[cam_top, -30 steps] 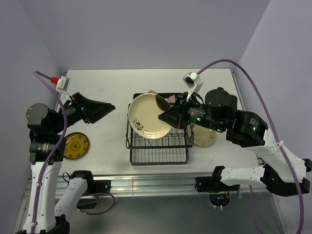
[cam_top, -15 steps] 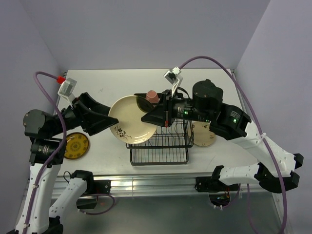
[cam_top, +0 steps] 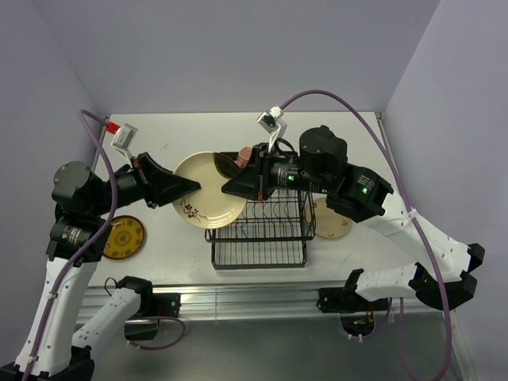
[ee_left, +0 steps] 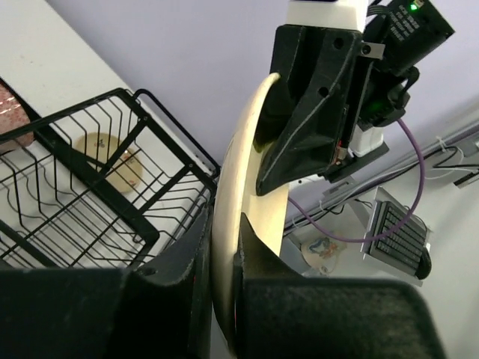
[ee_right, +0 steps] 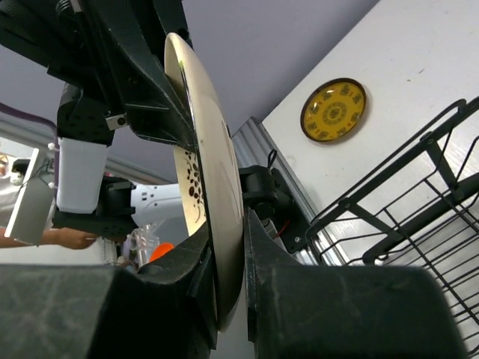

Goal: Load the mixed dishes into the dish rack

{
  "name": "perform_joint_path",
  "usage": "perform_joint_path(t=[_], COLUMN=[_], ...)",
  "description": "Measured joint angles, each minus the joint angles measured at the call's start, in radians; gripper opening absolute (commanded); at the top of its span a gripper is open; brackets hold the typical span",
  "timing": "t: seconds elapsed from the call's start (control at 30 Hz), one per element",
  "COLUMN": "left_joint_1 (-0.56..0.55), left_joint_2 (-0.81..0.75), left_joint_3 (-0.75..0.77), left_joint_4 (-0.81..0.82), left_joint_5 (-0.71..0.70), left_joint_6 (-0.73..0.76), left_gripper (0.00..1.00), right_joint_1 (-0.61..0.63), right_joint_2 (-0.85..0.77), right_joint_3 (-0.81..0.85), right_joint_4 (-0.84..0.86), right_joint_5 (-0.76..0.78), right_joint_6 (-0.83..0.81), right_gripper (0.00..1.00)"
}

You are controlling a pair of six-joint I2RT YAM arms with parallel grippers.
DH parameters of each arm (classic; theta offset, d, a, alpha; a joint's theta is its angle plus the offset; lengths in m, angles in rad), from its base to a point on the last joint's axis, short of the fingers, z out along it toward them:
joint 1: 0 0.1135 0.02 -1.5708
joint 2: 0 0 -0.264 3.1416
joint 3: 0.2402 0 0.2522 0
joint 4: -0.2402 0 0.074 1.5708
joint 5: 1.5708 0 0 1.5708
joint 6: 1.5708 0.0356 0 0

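Observation:
A cream plate [cam_top: 208, 190] with a dark floral sprig hangs in the air, left of the black wire dish rack [cam_top: 258, 234]. My left gripper [cam_top: 193, 186] is shut on its left rim and my right gripper [cam_top: 228, 188] is shut on its right rim. In the left wrist view the plate [ee_left: 243, 187] runs between my left gripper's [ee_left: 222, 262] jaws. The right wrist view shows the plate [ee_right: 213, 179] pinched in my right gripper [ee_right: 232, 277]. A yellow patterned plate [cam_top: 125, 236] lies flat at the table's left. A second cream plate [cam_top: 335, 222] lies right of the rack. A pinkish mug [cam_top: 247, 155] stands on the back part of the rack.
The rack [ee_left: 90, 202] stands near the table's front edge between the two arm bases. Purple cables [cam_top: 349, 107] arc over both arms. The white table [cam_top: 182, 131] is walled in by lilac panels on its far, left and right sides.
My right arm carried the cream plate leftward, from above the rack to beside it. My left gripper reached in from the left and closed on the plate's opposite rim.

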Motion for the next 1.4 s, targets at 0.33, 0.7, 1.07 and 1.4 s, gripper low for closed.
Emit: perform_joint_path(t=[0.33,0.7,1.07,1.4], left_joint_1=[-0.077,-0.441,-0.903,-1.083], left_joint_2=[0.065,0.332,0.546,0.662], left_joint_3=[0.216,0.463,0.734,0.867], left_joint_4=[-0.243,-0.525,-0.904,-1.105], left_joint_5=[-0.195,-0.732,-1.441,-1.768], left_joint_6=[0.104,0.198,0.052,-0.119], left_gripper=[0.00,0.00,0.00,0.00], right_joint_1=[-0.020,-0.071,-0.079,-0.090], right_joint_2=[-0.116,-0.394,-0.386,-0.407], right_joint_3=[-0.024,-0.047,-0.132,-0.150], right_joint_4=[-0.061,-0.229,-0.342,-0.355], right_joint_5=[0.257,0.599,0.661,0.661], right_joint_6=[0.008,0.007,0.003,-0.008], right_gripper=[1.00,1.00,1.00,1.00])
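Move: Both grippers start high, on opposite rims of the held plate. The dish rack's middle lies about 13 cm ahead, 13 cm right and 32 cm below the left hand; from the right hand it is some 14 cm ahead, 8 cm right and 32 cm below. From the left hand, the mug in the rack is roughly 24 cm ahead, 10 cm right and 33 cm down. The cream plate on the table is about 12 cm ahead, 27 cm right and 42 cm below the right hand. Open the right gripper wide to let go of the plate's right rim and draw it some 18 cm right, turning about 40 degrees clockwise, rising and then sinking. Keep the left gripper shut on its rim, lift slightly, then carry the plate right, forward and down towards the rack, easing back a little, while swinging the fingers round to point forward and down. ##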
